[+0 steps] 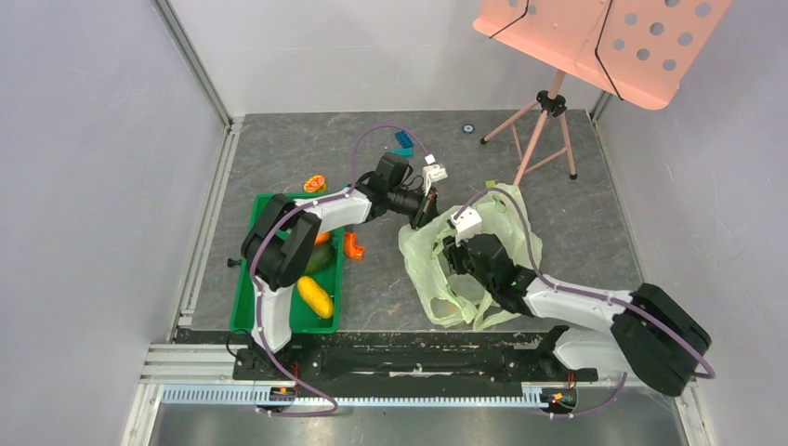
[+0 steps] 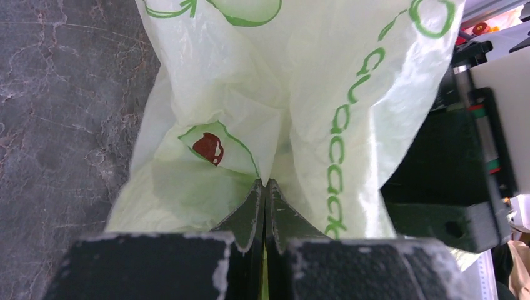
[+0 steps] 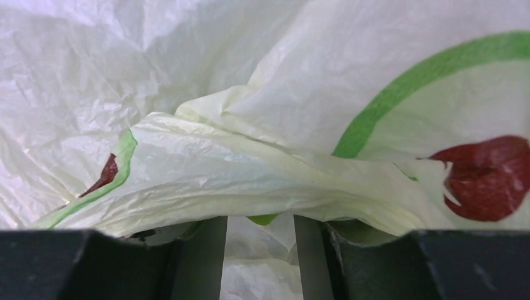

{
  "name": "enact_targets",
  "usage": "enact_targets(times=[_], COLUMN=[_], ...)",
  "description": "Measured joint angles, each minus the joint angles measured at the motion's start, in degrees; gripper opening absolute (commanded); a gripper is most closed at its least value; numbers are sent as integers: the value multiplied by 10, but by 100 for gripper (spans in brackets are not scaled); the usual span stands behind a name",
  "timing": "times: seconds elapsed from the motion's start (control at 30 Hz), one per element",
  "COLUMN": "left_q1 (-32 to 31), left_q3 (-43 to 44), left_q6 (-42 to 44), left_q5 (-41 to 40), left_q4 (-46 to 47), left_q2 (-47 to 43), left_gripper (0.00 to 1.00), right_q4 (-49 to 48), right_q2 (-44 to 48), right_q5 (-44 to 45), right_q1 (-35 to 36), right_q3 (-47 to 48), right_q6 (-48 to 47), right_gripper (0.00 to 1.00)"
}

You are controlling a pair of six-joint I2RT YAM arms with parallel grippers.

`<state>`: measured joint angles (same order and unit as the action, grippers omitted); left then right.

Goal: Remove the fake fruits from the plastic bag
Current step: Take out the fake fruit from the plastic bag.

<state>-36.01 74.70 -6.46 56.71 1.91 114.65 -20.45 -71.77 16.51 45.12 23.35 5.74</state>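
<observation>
The pale green plastic bag [image 1: 506, 218] lies crumpled right of the table's middle. My left gripper [image 1: 426, 212] is shut on a fold of the plastic bag [image 2: 250, 81] at its upper left rim, jaws pressed together [image 2: 267, 182]. My right gripper [image 1: 462, 269] is down inside the bag [image 3: 219, 94]. Its fingers stand apart, their tips under a plastic fold [image 3: 260, 219], with a sliver of the bag's green print [image 3: 262, 219] between them. A yellow fruit [image 1: 315, 296] and a dark green fruit [image 1: 320, 258] lie in the green tray [image 1: 243, 302].
A round orange piece [image 1: 316, 184] lies behind the tray and a flat orange curved piece [image 1: 353, 246] just right of it. Blue blocks [image 1: 402, 141] sit at the back. A pink music stand [image 1: 548, 102] rises at the back right. Grey walls close in both sides.
</observation>
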Motion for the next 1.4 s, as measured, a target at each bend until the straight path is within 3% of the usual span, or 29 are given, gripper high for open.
enact_targets(times=[0.5, 0.77, 1.03, 1.17, 1.4], left_q1=[5, 37, 51, 51, 70], left_q3=[-6, -80, -159, -169, -198], left_q6=[-38, -120, -219, -223, -226], left_q5=[-4, -30, -40, -62, -131], left_q4=[35, 129, 234, 231, 224], left_q2=[0, 0, -30, -62, -99], left_gripper=[2, 2, 2, 2, 2], right_q4=[214, 329, 308, 309, 329], right_q2=[255, 355, 342, 332, 411], right_q5=[-42, -68, -85, -89, -63], right_q1=[0, 0, 0, 0, 0], right_q3=[-36, -36, -62, -83, -83], right_q6=[29, 66, 92, 103, 117], right_gripper=[31, 32, 27, 29, 34])
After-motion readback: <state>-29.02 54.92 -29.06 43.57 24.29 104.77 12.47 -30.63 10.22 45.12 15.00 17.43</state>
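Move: The right hand, inside the bag, already grips the green fruit; its middle is some 3 cm ahead, 2 cm left and 2 cm below. The bag mouth it must leave by is about 6 cm back and 3 cm right, roughly level. A pale round fruit shows through the bag some 13 cm straight back, 4 cm lower. From the left hand, pinching the bag's edge, the green fruit is about 3 cm back, 3 cm right, 5 cm below. Back towards the base and somewhat right, the right hand draws the gripped green fruit about 9 cm towards the bag mouth, rising some 3 cm, dipping, then lifting again, its fingers never loosening. The left hand keeps its pinch on the bag, barely stirring at first, then bobs down and up as it pulls left and forward about 7 cm, turning some 25 degrees counter-clockwise. ##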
